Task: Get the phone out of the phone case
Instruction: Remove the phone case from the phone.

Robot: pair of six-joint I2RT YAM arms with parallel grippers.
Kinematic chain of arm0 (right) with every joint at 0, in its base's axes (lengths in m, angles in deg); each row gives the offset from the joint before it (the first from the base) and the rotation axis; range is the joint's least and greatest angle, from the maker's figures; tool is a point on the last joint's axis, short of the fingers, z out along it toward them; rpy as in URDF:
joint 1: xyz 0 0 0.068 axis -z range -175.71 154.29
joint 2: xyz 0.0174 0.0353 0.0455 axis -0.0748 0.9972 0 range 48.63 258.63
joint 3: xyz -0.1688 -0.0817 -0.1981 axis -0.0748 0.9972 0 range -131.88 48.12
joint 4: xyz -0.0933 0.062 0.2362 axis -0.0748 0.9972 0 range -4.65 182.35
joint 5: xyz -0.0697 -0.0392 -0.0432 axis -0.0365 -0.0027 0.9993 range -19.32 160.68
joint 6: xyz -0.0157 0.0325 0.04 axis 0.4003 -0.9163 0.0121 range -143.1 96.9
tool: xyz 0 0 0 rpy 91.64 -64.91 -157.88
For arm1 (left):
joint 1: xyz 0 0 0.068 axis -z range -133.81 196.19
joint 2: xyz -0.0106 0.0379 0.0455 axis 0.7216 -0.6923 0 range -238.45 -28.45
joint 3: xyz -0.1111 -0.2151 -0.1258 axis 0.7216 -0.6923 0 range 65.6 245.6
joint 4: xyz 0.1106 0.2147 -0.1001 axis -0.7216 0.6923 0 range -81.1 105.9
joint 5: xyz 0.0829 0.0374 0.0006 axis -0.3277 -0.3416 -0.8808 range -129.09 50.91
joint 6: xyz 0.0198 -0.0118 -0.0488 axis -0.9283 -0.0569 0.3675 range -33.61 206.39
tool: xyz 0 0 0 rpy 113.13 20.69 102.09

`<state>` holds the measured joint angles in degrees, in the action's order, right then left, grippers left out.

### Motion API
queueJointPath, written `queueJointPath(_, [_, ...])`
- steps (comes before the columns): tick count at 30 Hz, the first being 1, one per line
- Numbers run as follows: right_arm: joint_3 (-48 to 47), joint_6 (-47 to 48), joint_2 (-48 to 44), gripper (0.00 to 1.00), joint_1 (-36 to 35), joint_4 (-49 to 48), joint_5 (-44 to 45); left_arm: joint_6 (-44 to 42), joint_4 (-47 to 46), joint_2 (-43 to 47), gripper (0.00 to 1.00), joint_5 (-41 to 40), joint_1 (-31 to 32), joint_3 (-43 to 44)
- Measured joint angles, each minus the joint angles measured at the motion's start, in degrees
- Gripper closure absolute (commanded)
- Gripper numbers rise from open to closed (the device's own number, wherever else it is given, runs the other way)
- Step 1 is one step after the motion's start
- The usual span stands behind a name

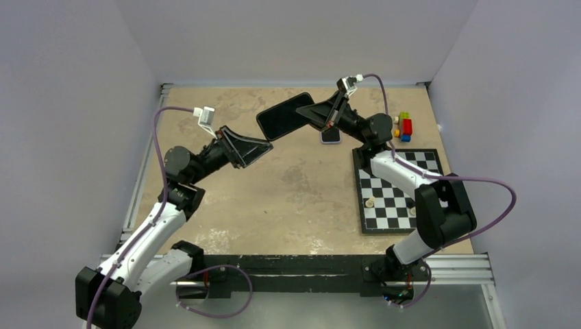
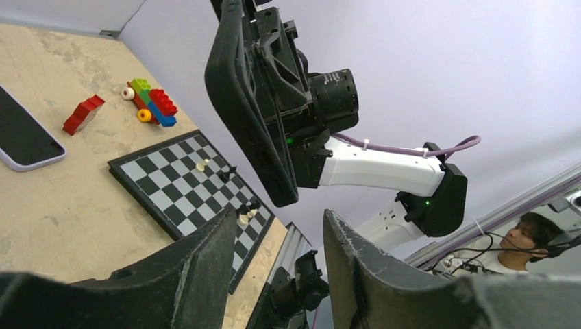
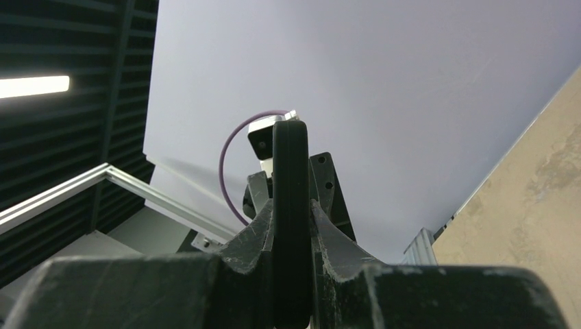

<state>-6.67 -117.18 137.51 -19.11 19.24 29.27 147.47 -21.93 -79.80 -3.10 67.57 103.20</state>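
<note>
My right gripper (image 1: 316, 113) holds a black phone case (image 1: 284, 114) in the air over the far middle of the table, one end pinched between its jaws. In the right wrist view the case (image 3: 290, 171) stands edge-on between the shut fingers. Whether a phone sits inside it does not show. A phone (image 1: 330, 136) with a dark screen and pale rim lies flat on the table under the right arm, also at the left edge of the left wrist view (image 2: 24, 137). My left gripper (image 1: 266, 145) hangs just below-left of the case's free end (image 2: 236, 103), its jaws (image 2: 281, 226) apart with nothing between them.
A chessboard (image 1: 397, 188) with a few pieces lies at the right, under the right forearm. A toy of coloured bricks (image 1: 404, 127) sits behind it, with a loose red block (image 2: 83, 113) nearby. Pale walls close in the table on three sides.
</note>
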Motion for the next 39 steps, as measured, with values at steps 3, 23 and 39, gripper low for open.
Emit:
queueJointPath(3, [0.0, 0.0, 0.0, 1.0, -0.2, -0.1, 0.0, 0.0, 0.0, -0.8, 0.54, 0.0, 0.0, 0.0])
queueJointPath(23, [0.0, -0.2, 0.9, 1.0, -1.4, -1.1, 1.2, -0.2, -2.0, -3.9, 0.57, 1.6, 0.0, 1.6])
queueJointPath(39, [0.0, -4.2, 1.0, 1.0, -1.7, 1.0, 0.0, -9.3, -3.8, -4.3, 1.0, 3.7, 0.2, 1.9])
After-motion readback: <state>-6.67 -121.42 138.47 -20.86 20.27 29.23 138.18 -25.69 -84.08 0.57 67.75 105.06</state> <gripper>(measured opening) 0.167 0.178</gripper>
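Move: The phone in its case is held in the right hand; its middle lies about 4 cm to that hand's left, level with it. From the left fingertips the near corner of the case sits just 1 cm ahead, 2 cm right and 1 cm up. The phone's middle is some 6 cm ahead, 6 cm right and 4 cm above. The second phone lies on the table roughly 24 cm ahead, 23 cm right and 35 cm below, with the red clock 9 cm to its right. The case's near corner is taken between the left fingers: the left hand eases about 1 cm forward and to the right, then closes from half open and pinches the corner. Its wrist then rolls about 10 degrees around the line of its fingers, while the right hand keeps its grip, shifts about 1 cm left towards it and rolls some 5 degrees in the opposing sense, so the case is twisted between them. ##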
